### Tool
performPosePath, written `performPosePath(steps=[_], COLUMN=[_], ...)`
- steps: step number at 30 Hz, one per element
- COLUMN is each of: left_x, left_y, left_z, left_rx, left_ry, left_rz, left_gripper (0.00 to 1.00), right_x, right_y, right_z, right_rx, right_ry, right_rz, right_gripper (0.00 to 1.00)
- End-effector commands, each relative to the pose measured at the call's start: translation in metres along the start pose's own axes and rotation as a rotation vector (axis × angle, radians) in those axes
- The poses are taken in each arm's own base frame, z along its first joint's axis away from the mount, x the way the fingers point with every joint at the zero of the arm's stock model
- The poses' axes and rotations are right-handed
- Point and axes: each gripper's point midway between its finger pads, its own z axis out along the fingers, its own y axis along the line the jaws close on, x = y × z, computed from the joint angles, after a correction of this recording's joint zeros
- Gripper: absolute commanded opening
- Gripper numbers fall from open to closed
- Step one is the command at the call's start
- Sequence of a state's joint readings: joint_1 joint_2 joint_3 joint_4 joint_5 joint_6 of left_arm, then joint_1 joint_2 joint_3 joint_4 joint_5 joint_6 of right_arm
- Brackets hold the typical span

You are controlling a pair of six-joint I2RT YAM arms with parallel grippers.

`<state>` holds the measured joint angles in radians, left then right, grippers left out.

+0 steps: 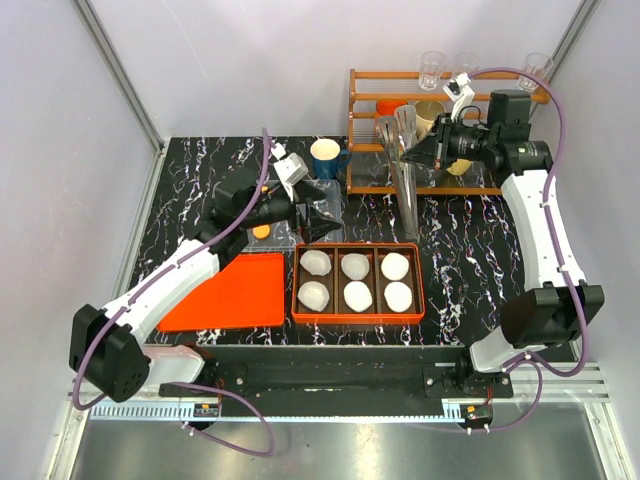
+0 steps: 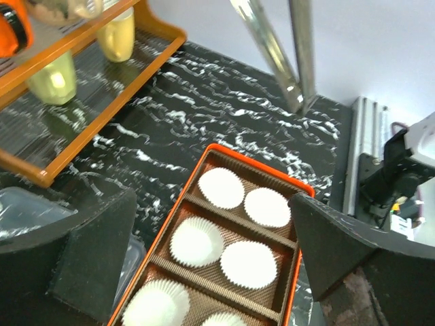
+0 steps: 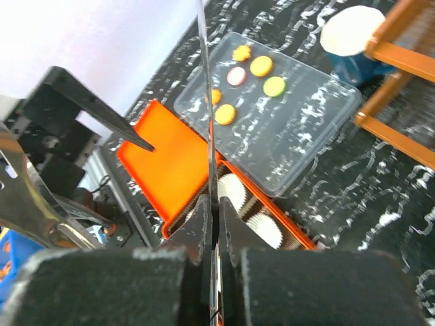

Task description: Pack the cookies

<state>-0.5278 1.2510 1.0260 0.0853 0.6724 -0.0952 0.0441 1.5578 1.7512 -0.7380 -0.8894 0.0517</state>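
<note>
Several cookies (image 3: 261, 65) lie in a clear plastic container (image 3: 299, 129): orange ones, a pink one (image 3: 236, 76) and a green one (image 3: 274, 86). In the top view only one orange cookie (image 1: 261, 231) shows beside the left arm. The orange box (image 1: 357, 318) holds white paper liners (image 1: 355, 266) in its three compartments. My left gripper (image 1: 318, 216) hangs open just behind the box's far left end, its fingers (image 2: 333, 238) wide apart, holding nothing. My right gripper (image 3: 214, 204) is shut on metal tongs (image 3: 206, 81), high at the back right (image 1: 415, 152).
The orange lid (image 1: 235, 290) lies flat left of the box. A wooden rack (image 1: 440, 100) with cups and glasses stands at the back right, and a blue cup (image 1: 327, 157) sits next to it. The tongs (image 1: 408, 195) point down toward the table behind the box.
</note>
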Motion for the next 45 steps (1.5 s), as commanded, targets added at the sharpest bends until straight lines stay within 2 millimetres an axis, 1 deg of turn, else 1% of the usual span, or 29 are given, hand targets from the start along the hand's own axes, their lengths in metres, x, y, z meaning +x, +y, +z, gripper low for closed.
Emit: performPosePath(steps=[1,2,3,4,6,7,9,10,13,14,16,18,21,23,24,26,27,28,30,33,37,42,45], left_x=[-0.052,-0.052,-0.056,-0.056,-0.057,-0.056,-0.056,-0.055,-0.051,-0.052,-0.049,-0.051,-0.052,-0.053,-0.052,-0.052,-0.051,-0.050,-0.054,-0.055,-0.054,-0.051,-0.048], left_y=[-0.029,-0.035,-0.040,-0.045,-0.049,-0.051,-0.052,-0.054,-0.055,-0.054,-0.052,-0.053,-0.058,-0.064,-0.067,-0.071,-0.072,-0.075,-0.079,-0.082,-0.083,-0.082,-0.077], left_z=[0.011,0.015,0.016,0.019,0.023,0.025,0.030,0.033,0.039,0.041,0.045,0.045,0.046,0.046,0.047,0.047,0.047,0.046,0.043,0.042,0.044,0.046,0.048], left_rx=[0.163,0.194,0.215,0.231,0.249,0.257,0.253,0.259,0.261,0.252,0.248,0.253,0.274,0.294,0.306,0.319,0.324,0.334,0.348,0.353,0.361,0.354,0.328], left_ry=[-0.161,-0.160,-0.176,-0.170,-0.164,-0.160,-0.149,-0.145,-0.130,-0.132,-0.125,-0.128,-0.132,-0.136,-0.136,-0.136,-0.135,-0.133,-0.149,-0.153,-0.146,-0.143,-0.145], left_rz=[0.070,0.043,0.049,0.032,0.015,0.006,-0.014,-0.013,-0.025,-0.026,-0.030,-0.027,-0.031,-0.035,-0.037,-0.040,-0.041,-0.050,-0.046,-0.045,-0.057,-0.067,-0.063], left_gripper=[0.99,0.99,0.99,0.99,0.99,0.99,0.99,0.99,0.99,0.99,0.99,0.99,0.97,0.95,0.91,0.88,0.84,0.81,0.78,0.77,0.69,0.68,0.73], right_x=[-0.027,-0.028,-0.035,-0.028,-0.030,-0.025,-0.023,-0.020,-0.020,-0.018,-0.019,-0.018,-0.014,-0.018,-0.017,-0.017,-0.016,-0.015,-0.014,-0.012,-0.010,-0.010,-0.011], right_y=[0.038,0.041,0.046,0.047,0.054,0.057,0.063,0.069,0.078,0.082,0.088,0.093,0.096,0.100,0.101,0.101,0.103,0.104,0.105,0.104,0.105,0.105,0.108], right_z=[0.004,0.004,0.006,0.010,0.014,0.019,0.024,0.030,0.037,0.042,0.045,0.049,0.051,0.049,0.049,0.049,0.050,0.050,0.050,0.052,0.055,0.056,0.054], right_rx=[-0.199,-0.214,-0.238,-0.262,-0.291,-0.305,-0.321,-0.329,-0.347,-0.364,-0.385,-0.404,-0.425,-0.441,-0.448,-0.453,-0.458,-0.459,-0.466,-0.471,-0.483,-0.490,-0.496], right_ry=[-0.101,-0.112,-0.142,-0.129,-0.150,-0.138,-0.134,-0.127,-0.126,-0.117,-0.117,-0.116,-0.107,-0.129,-0.122,-0.124,-0.120,-0.120,-0.115,-0.115,-0.110,-0.105,-0.109], right_rz=[-0.046,-0.046,-0.079,-0.032,-0.048,-0.024,-0.035,-0.039,-0.041,-0.036,-0.031,-0.032,-0.014,-0.036,-0.025,-0.027,-0.025,-0.025,-0.025,-0.020,-0.010,-0.012,-0.016], right_gripper=[0.00,0.00,0.00,0.00,0.00,0.00,0.00,0.00,0.00,0.00,0.00,0.00,0.00,0.00,0.00,0.00,0.00,0.00,0.00,0.00,0.00,0.00,0.00])
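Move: The tongs' lower, joined end hangs some 22 cm to the left gripper's right, about 2 cm back and 4 cm lower. Below, from the left hand, the box of paper cups lies about 10 cm right, 4 cm back and 24 cm down; the clear tray's middle lies 14 cm ahead, 13 cm left and 25 cm down. From the right hand, which already holds the tongs, the left gripper is some 22 cm left, 9 cm back and 5 cm lower. Bring both grippers together for a handover. Carry the tongs about 10 cm left in the shut right gripper, rising and backing a little while rolling its left side up about 20 degrees and turning counter-clockwise. Take the left gripper some 7 cm right, slightly back and up, turning 15 degrees clockwise, then close it partway around the tongs' joined end without gripping. ##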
